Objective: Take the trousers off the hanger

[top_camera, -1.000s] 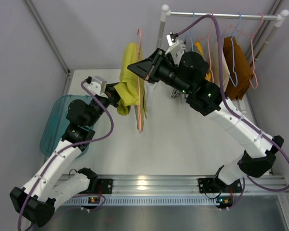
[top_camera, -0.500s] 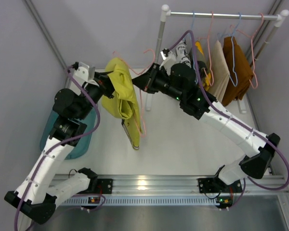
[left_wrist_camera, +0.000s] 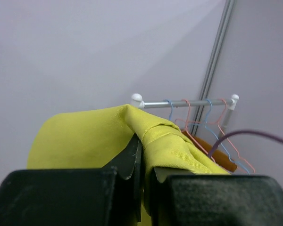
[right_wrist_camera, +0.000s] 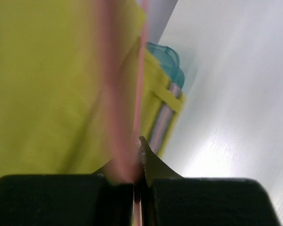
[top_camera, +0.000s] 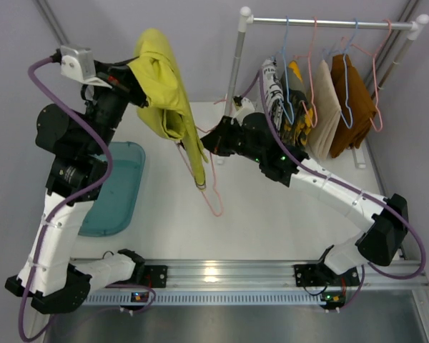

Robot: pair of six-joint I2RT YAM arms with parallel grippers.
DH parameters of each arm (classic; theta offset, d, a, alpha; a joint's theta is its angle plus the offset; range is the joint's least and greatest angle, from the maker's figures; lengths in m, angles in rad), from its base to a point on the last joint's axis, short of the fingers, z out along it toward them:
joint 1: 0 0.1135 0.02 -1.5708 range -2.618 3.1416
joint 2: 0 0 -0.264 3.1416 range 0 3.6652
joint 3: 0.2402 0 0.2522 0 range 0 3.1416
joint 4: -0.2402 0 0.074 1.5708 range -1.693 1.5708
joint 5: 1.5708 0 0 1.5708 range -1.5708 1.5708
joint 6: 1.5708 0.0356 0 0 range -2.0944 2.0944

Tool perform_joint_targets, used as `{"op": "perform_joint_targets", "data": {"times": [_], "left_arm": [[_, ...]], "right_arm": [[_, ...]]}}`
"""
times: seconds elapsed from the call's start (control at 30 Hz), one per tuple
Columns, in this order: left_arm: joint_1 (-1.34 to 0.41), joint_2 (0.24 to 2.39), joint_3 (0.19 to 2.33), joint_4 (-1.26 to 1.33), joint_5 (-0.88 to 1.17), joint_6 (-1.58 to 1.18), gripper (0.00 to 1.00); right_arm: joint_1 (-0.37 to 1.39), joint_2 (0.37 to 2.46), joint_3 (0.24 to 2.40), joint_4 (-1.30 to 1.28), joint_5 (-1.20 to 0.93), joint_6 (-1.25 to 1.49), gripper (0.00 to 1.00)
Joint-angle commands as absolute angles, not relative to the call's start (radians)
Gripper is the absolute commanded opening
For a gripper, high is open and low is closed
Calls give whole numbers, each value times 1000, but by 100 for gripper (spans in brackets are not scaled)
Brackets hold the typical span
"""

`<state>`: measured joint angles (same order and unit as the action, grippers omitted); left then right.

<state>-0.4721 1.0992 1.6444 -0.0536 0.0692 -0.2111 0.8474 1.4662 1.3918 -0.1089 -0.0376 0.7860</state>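
Observation:
My left gripper [top_camera: 132,75] is raised high at the back left, shut on a fold of the yellow-green trousers [top_camera: 163,93]. In the left wrist view the cloth [left_wrist_camera: 179,146] is pinched between the jaws [left_wrist_camera: 144,160]. The trousers hang down to a narrow end [top_camera: 199,179] beside the pink hanger [top_camera: 214,199]. My right gripper [top_camera: 206,143] is shut on the hanger's wire. In the right wrist view the blurred pink wire [right_wrist_camera: 138,84] runs up from my closed jaws [right_wrist_camera: 140,155], with the trousers [right_wrist_camera: 47,84] and their striped waistband [right_wrist_camera: 161,125] behind it. Whether the trousers still pass through the hanger is not clear.
A teal tray [top_camera: 118,189] lies on the table under the left arm. At the back right a clothes rail [top_camera: 329,23] carries blue and pink hangers with a patterned garment [top_camera: 286,107], a beige one [top_camera: 327,107] and a brown one [top_camera: 352,100].
The left arm has swung up and to the left, lifting the trousers high. The right gripper has come down and forward with the hanger, which now hangs lower than the trousers' end.

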Motion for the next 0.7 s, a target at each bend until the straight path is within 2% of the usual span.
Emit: {"op": "perform_joint_targets", "data": {"times": [0.0,0.13,0.33,0.47,0.67], "left_arm": [[-471,1115,1839,118,-43,-235,0],[-471,1147,1942,81,-107,-170,0],[-472,1103,1939,57,-282,-9,0],[-454,1002,1801,106,-467,200,0],[-310,797,1518,193,-531,391,0]], "right_arm": [[844,1448,1353,-29,-41,759,0],[847,1436,1312,-15,-41,753,0],[848,1407,1286,-23,-35,733,0],[848,1373,1284,-40,-34,721,0],[847,1339,1307,-61,-31,687,0]]}}
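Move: The left hand already holds the yellow-green trousers high up. The teal basket is about 24 cm to its left, level fore and aft and some 57 cm below; the pink hanger's middle is about 12 cm right, 3 cm back and 35 cm below. From the right hand, which grips that hanger, the basket lies roughly 34 cm left, 2 cm back and 30 cm below, and the trousers' middle some 9 cm left, straight out level and 16 cm above. Still pinching the trousers, the left hand draws their trailing end off the hanger: up about 8 cm at first, then in a quickening swing to the left, some 17 cm in all, slightly back and sinking again towards the basket side, turning about 45 degrees counter-clockwise. The right hand keeps the hanger pinched, dipping 5 cm and then coming partway back up. ##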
